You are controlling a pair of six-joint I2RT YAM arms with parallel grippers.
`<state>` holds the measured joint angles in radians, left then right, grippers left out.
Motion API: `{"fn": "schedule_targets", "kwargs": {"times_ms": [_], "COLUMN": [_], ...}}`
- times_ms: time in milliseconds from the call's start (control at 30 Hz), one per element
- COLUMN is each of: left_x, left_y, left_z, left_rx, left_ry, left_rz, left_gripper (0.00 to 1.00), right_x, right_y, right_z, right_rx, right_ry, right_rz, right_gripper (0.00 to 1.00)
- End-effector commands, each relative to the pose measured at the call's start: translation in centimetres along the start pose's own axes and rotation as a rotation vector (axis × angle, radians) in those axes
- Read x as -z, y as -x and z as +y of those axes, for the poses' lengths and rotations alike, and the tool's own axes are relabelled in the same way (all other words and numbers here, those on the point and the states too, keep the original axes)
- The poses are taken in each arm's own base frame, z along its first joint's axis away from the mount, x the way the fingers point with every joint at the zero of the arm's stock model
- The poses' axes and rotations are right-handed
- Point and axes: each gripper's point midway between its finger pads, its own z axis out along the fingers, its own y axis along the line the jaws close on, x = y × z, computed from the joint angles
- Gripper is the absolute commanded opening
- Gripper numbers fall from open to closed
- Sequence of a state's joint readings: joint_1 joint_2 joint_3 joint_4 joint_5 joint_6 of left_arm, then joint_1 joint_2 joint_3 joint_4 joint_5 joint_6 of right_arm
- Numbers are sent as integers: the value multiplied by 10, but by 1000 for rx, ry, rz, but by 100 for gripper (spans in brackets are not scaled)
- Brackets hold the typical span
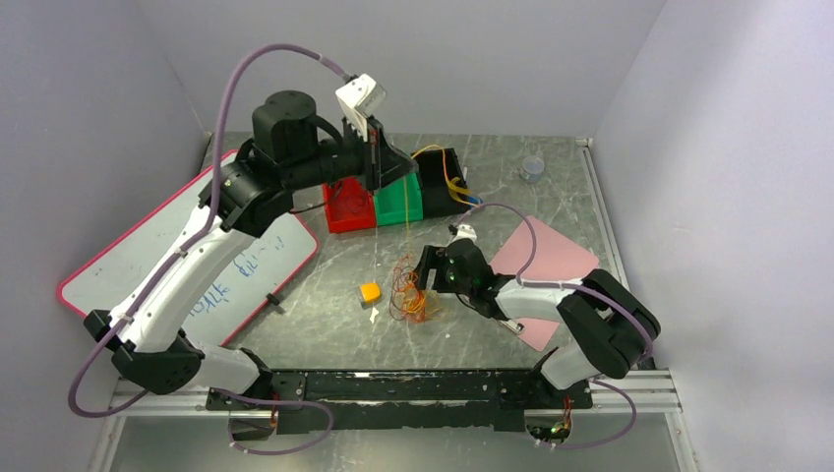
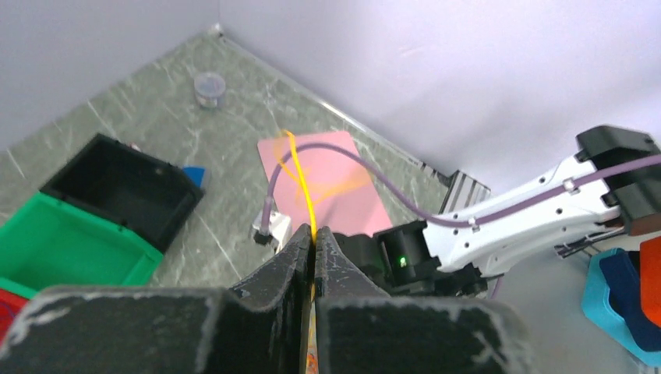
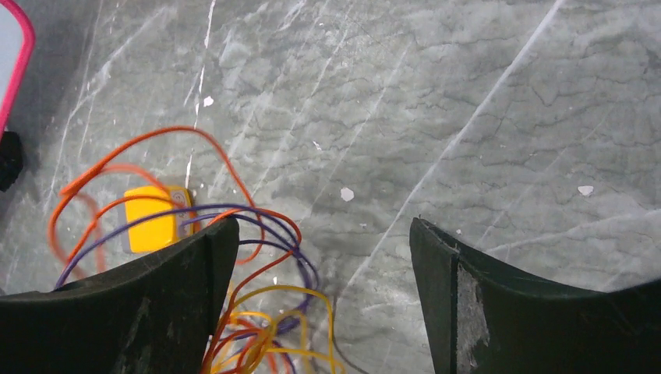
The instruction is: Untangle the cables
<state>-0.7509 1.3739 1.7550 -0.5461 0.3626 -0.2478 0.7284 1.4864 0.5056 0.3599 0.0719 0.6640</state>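
Observation:
The cables (image 1: pixel 411 293) lie as a small tangle of orange, yellow, red and purple loops on the table's middle. My left gripper (image 1: pixel 398 169) is raised high above it, shut on one yellow cable (image 2: pixel 301 175). That strand passes between the closed fingers (image 2: pixel 314 234) and hangs down to the tangle. My right gripper (image 1: pixel 425 280) sits low at the tangle's right side. Its jaws stand open (image 3: pixel 323 226), the left finger (image 3: pixel 156 296) over the loops (image 3: pixel 269 312), with nothing gripped.
A yellow block (image 1: pixel 369 292) lies just left of the tangle. Red, green (image 1: pixel 397 200) and black bins stand at the back. A whiteboard (image 1: pixel 187 265) lies on the left, a pink sheet (image 1: pixel 551 261) on the right, and a small cup (image 1: pixel 532 168) at the far right.

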Motion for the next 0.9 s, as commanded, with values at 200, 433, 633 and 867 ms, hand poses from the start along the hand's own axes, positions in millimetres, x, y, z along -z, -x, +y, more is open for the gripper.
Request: {"fn": "schedule_targets", "kwargs": {"times_ms": [200, 433, 633, 867], "left_x": [12, 21, 20, 19], "left_y": [65, 104, 103, 91], "left_z": [-9, -17, -16, -11], "left_rx": [-74, -109, -112, -102], "left_ry": [35, 44, 42, 57], "left_rz": [-109, -206, -208, -189], "left_gripper": [7, 7, 7, 7], "right_x": [9, 15, 32, 80], "right_y": [-20, -28, -15, 27], "right_z": [-18, -27, -30, -20], "right_rx": [42, 39, 39, 87], "right_ry": [-44, -70, -93, -69], "right_rz": [36, 46, -6, -151], "right_gripper": [83, 83, 83, 84]}}
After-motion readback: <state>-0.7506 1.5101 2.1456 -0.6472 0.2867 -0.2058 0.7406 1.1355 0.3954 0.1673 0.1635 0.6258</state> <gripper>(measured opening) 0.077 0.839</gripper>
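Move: The left gripper, shut on the yellow cable, hangs high over the tangled cables, which lie some 43 cm below, about 2 cm back and level sideways. From the open right gripper the tangle is roughly 4 cm back, 2 cm left and 2 cm lower. The yellow block sits about 10 cm left and 4 cm back of the right gripper, the pink clipboard some 21 cm to its right and 1 cm back. Keep the left fingers shut on the yellow cable and draw it straight up out of the tangle, about 10 cm, tipping the fingers up some 10 degrees, then settle back about 1 cm. Ease the right gripper slowly back and right with its fingers wide open, then quicken to the right towards the clipboard and lift clear of the cables. ##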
